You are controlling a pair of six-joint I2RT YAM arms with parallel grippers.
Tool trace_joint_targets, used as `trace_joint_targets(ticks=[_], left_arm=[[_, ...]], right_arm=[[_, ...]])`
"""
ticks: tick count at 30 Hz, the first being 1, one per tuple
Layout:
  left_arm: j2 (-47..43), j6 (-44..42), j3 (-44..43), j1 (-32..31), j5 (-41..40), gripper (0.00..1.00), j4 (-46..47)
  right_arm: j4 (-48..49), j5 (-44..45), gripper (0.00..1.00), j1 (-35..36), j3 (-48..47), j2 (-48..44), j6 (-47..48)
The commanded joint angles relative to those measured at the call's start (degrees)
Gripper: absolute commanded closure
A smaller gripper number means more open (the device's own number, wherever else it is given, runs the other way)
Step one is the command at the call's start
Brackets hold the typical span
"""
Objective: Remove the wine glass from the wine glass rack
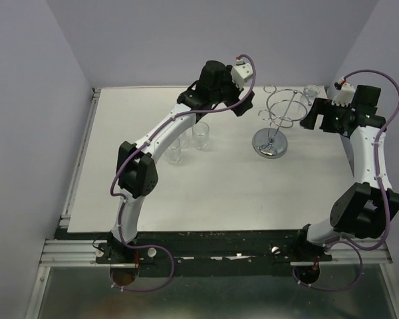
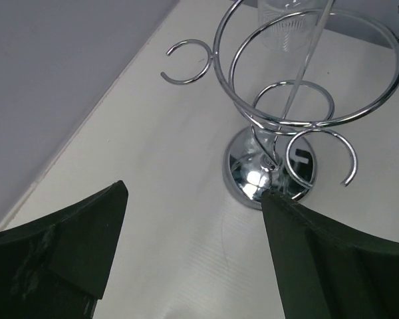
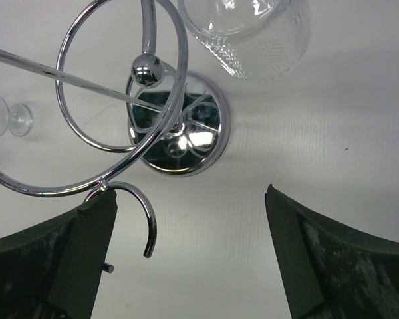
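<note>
The chrome wine glass rack (image 1: 271, 144) stands at the back right of the table, its ring top up. A clear ribbed wine glass (image 1: 311, 92) sits at the rack's far right side; I cannot tell whether it hangs from a hook or stands. My right gripper (image 1: 310, 120) is open just right of the rack, with nothing between its fingers. In the right wrist view the glass bowl (image 3: 253, 33) is ahead of the gripper (image 3: 189, 219), and a rack hook (image 3: 146, 219) curls beside the left finger. My left gripper (image 1: 245, 106) is open, left of the rack (image 2: 266, 176).
Three small clear glasses (image 1: 201, 135) (image 1: 175, 151) stand on the white table (image 1: 219, 193) under the left arm. Purple walls close the table at the back and both sides. A metal rail (image 1: 80, 159) runs along the left edge.
</note>
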State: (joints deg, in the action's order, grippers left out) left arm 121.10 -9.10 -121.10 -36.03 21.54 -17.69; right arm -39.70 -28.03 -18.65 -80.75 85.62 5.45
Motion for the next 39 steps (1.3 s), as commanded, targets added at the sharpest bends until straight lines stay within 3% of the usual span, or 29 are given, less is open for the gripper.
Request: trace_joint_targets(ticks=[1, 12, 22, 28, 35, 39], left_arm=[[1.95, 1.45, -0.01, -1.41, 4.12, 0.01, 4.94], [2.48, 2.95, 0.34, -1.85, 5.97, 0.01, 7.06], [1.42, 3.22, 2.36, -1.85, 5.62, 0.01, 6.97], [-0.07, 2.25, 3.59, -1.76, 5.35, 0.01, 6.62], [-2.09, 1.72, 4.03, -0.80, 5.35, 0.01, 5.65], [-3.23, 1.02, 4.03, -0.09, 5.18, 0.01, 4.60]], right_arm=[[-1.17, 4.47, 0.00, 1.34, 0.07, -0.90, -7.19], [-3.88, 8.69, 0.00, 1.34, -5.20, -0.90, -11.51], [-8.19, -0.09, 0.00, 1.34, -7.22, -1.60, -10.47], [-9.69, 0.52, 0.00, 0.99, -12.84, -0.11, -7.39], [2.24, -6.58, 0.00, -2.96, -15.76, 2.44, -6.16], [9.89, -19.73, 0.00, -6.21, -12.86, 4.20, -1.16]])
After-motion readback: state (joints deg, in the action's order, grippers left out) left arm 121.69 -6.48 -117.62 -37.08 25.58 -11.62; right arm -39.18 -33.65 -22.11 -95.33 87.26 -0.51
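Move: The last wine glass hangs upside down on the far right hook, some 10 cm straight ahead of the right hand and about level with it. The empty near hook sits roughly 4 cm to the right hand's left, 1 cm ahead and slightly lower; the middle of the rack is about 8 cm ahead, 8 cm left and 8 cm below. From the left hand the glass lies about 7 cm ahead, 23 cm right and 7 cm lower. Upward, slowly at first and then quickly, the wide-open right hand climbs about 10 cm beside the rack, clearing the near hook, and only late eases 2 to 3 cm forward while its fingertips tip up some 10 degrees; before the climb it swings about 10 degrees clockwise, then mostly back. The left hand, open and empty, edges some 3 cm right towards the rack and roughly waits there. ##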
